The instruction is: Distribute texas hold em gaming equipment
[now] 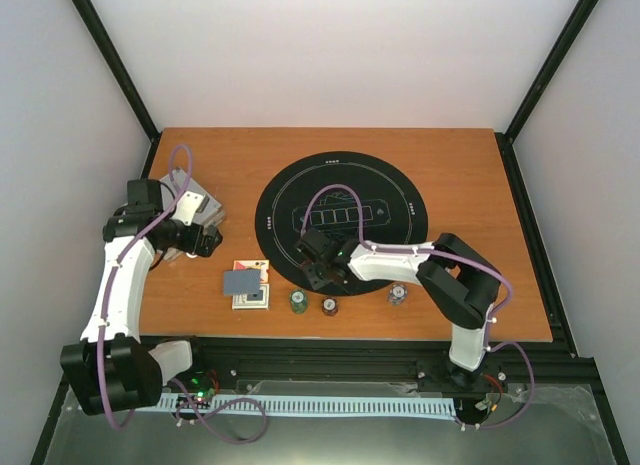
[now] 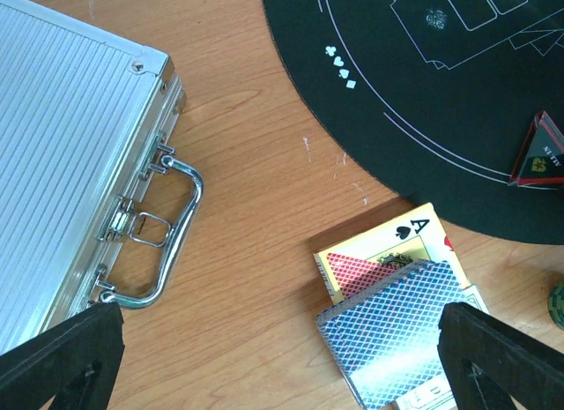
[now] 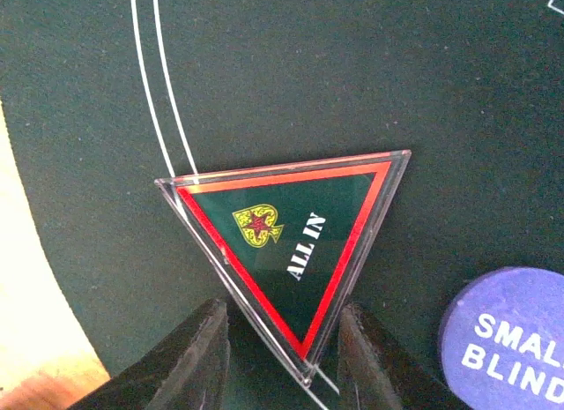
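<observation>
A clear triangular ALL IN marker (image 3: pixel 291 234), green with a red border, lies flat on the black mat (image 3: pixel 352 66). My right gripper (image 3: pixel 282 344) has its jaws closed in on the marker's lower corner, one finger against each edge. A purple SMALL BLIND disc (image 3: pixel 515 339) lies just to its right. A blue-backed deck of cards (image 2: pixel 397 335) rests on a red-backed pack and an ace of spades (image 2: pixel 421 229). My left gripper (image 2: pixel 278 331) hovers open over the wood beside the deck, holding nothing. Green (image 1: pixel 297 301), brown (image 1: pixel 329 306) and blue-white (image 1: pixel 398 294) chips sit near the front edge.
The ribbed silver aluminium case (image 2: pixel 62 145) lies shut at the left, its handle (image 2: pixel 167 234) facing the cards. The round mat (image 1: pixel 340 175) covers the table's middle. Dark frame rails border the table on both sides.
</observation>
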Controlling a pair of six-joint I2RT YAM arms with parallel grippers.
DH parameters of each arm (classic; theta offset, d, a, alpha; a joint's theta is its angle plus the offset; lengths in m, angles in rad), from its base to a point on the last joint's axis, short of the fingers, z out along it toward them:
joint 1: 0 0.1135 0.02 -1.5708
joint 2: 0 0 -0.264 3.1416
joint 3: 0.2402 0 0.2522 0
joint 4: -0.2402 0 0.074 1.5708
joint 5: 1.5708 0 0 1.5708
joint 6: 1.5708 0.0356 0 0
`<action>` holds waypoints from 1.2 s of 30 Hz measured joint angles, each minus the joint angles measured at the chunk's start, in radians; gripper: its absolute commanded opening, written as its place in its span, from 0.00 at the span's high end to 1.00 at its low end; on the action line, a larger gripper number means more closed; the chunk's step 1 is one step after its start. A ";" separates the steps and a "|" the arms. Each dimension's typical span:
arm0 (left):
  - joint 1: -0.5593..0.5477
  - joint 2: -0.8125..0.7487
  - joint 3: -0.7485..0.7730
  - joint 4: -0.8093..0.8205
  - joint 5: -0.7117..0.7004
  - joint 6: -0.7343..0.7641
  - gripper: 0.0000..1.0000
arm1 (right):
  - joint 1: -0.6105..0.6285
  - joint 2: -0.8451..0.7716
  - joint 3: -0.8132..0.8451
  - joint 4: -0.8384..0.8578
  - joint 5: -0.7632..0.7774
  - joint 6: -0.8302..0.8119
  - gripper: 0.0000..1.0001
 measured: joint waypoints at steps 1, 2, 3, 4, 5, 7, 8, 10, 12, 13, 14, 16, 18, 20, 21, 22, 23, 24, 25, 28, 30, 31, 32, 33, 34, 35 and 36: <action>0.000 -0.002 -0.003 0.000 0.000 0.000 0.00 | -0.003 0.005 0.003 0.003 -0.003 -0.001 0.66; 0.000 -0.005 -0.005 0.000 0.000 0.000 0.00 | -0.008 0.011 0.008 0.005 -0.011 -0.003 0.66; 0.000 -0.009 -0.007 0.000 0.002 0.000 0.00 | -0.013 0.018 0.012 0.006 -0.016 -0.005 0.66; 0.000 -0.014 -0.009 0.001 0.005 0.000 0.00 | -0.019 0.027 0.018 0.008 -0.021 -0.009 0.66; 0.000 -0.020 -0.010 0.000 0.009 0.000 0.00 | -0.024 0.031 0.027 0.007 -0.028 -0.013 0.66; 0.001 -0.032 -0.010 0.000 0.016 0.000 0.00 | -0.034 0.046 0.045 0.011 -0.040 -0.022 0.66; 0.001 -0.035 -0.010 0.000 0.020 0.000 0.00 | -0.039 0.057 0.059 0.011 -0.043 -0.027 0.66; 0.001 -0.038 -0.010 0.000 0.028 0.000 0.00 | -0.048 0.082 0.092 0.008 -0.047 -0.039 0.67; 0.001 -0.037 -0.010 0.000 0.032 -0.001 0.00 | -0.060 0.116 0.138 0.004 -0.055 -0.051 0.67; 0.001 -0.037 -0.010 0.000 0.033 -0.001 0.00 | -0.068 0.135 0.164 0.003 -0.060 -0.056 0.67; 0.001 -0.037 -0.010 0.000 0.034 0.000 0.00 | -0.076 0.158 0.194 0.003 -0.065 -0.064 0.67; 0.001 -0.036 -0.010 0.000 0.036 0.000 0.00 | -0.090 0.195 0.248 -0.004 -0.071 -0.077 0.67; 0.001 -0.035 -0.010 0.000 0.038 -0.001 0.00 | -0.105 0.249 0.323 -0.008 -0.078 -0.093 0.68; 0.001 -0.035 -0.010 0.000 0.040 -0.001 0.00 | -0.116 0.302 0.404 -0.021 -0.084 -0.106 0.68; 0.002 -0.035 -0.010 0.000 0.042 -0.001 0.00 | -0.120 0.326 0.438 -0.024 -0.087 -0.111 0.68; 0.002 -0.035 -0.010 0.000 0.043 -0.001 0.00 | -0.126 0.357 0.486 -0.031 -0.089 -0.116 0.68; 0.002 -0.035 -0.010 0.000 0.047 -0.002 0.00 | -0.131 0.383 0.528 -0.037 -0.091 -0.120 0.68; 0.002 -0.035 -0.010 0.000 0.050 -0.003 0.00 | -0.135 0.404 0.560 -0.043 -0.093 -0.123 0.67; 0.002 -0.035 -0.010 0.000 0.052 -0.005 0.00 | -0.141 0.431 0.607 -0.055 -0.096 -0.127 0.66; 0.002 -0.035 -0.010 0.000 0.057 -0.009 0.00 | -0.152 0.485 0.698 -0.080 -0.103 -0.133 0.60; 0.002 -0.035 -0.010 -0.001 0.058 -0.011 0.00 | -0.157 0.504 0.735 -0.097 -0.108 -0.139 0.51; 0.002 -0.035 -0.010 -0.001 0.058 -0.012 0.00 | -0.158 0.505 0.742 -0.103 -0.109 -0.140 0.47; 0.002 -0.035 -0.010 0.000 0.058 -0.012 0.00 | -0.158 0.503 0.741 -0.110 -0.111 -0.145 0.43; 0.002 -0.035 -0.010 -0.001 0.060 -0.013 0.00 | -0.158 0.497 0.735 -0.114 -0.108 -0.146 0.38; 0.002 -0.035 -0.010 -0.001 0.061 -0.014 0.00 | -0.158 0.478 0.710 -0.115 -0.106 -0.152 0.35; 0.002 -0.035 -0.010 0.000 0.062 -0.015 0.00 | -0.158 0.466 0.696 -0.121 -0.101 -0.146 0.33; 0.002 -0.035 -0.010 -0.001 0.064 -0.016 0.00 | -0.159 0.428 0.645 -0.121 -0.095 -0.151 0.31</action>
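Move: The right fingers are down at the near right corner of the red-edged all-in triangle, whose middle is about 2 cm ahead and 2 left. Its goal, the white suit marks at the mat's left edge, lies some 14 cm ahead and 15 left. The small blind disc sits about 4 cm ahead and 4 right; the green chips about 8 back and 8 left. From the left hand the suit marks are roughly 10 cm ahead, 15 right and 16 below. The right hand slides the triangle some 17 cm forward-left across the mat, opens, then backs off about 2 cm. ##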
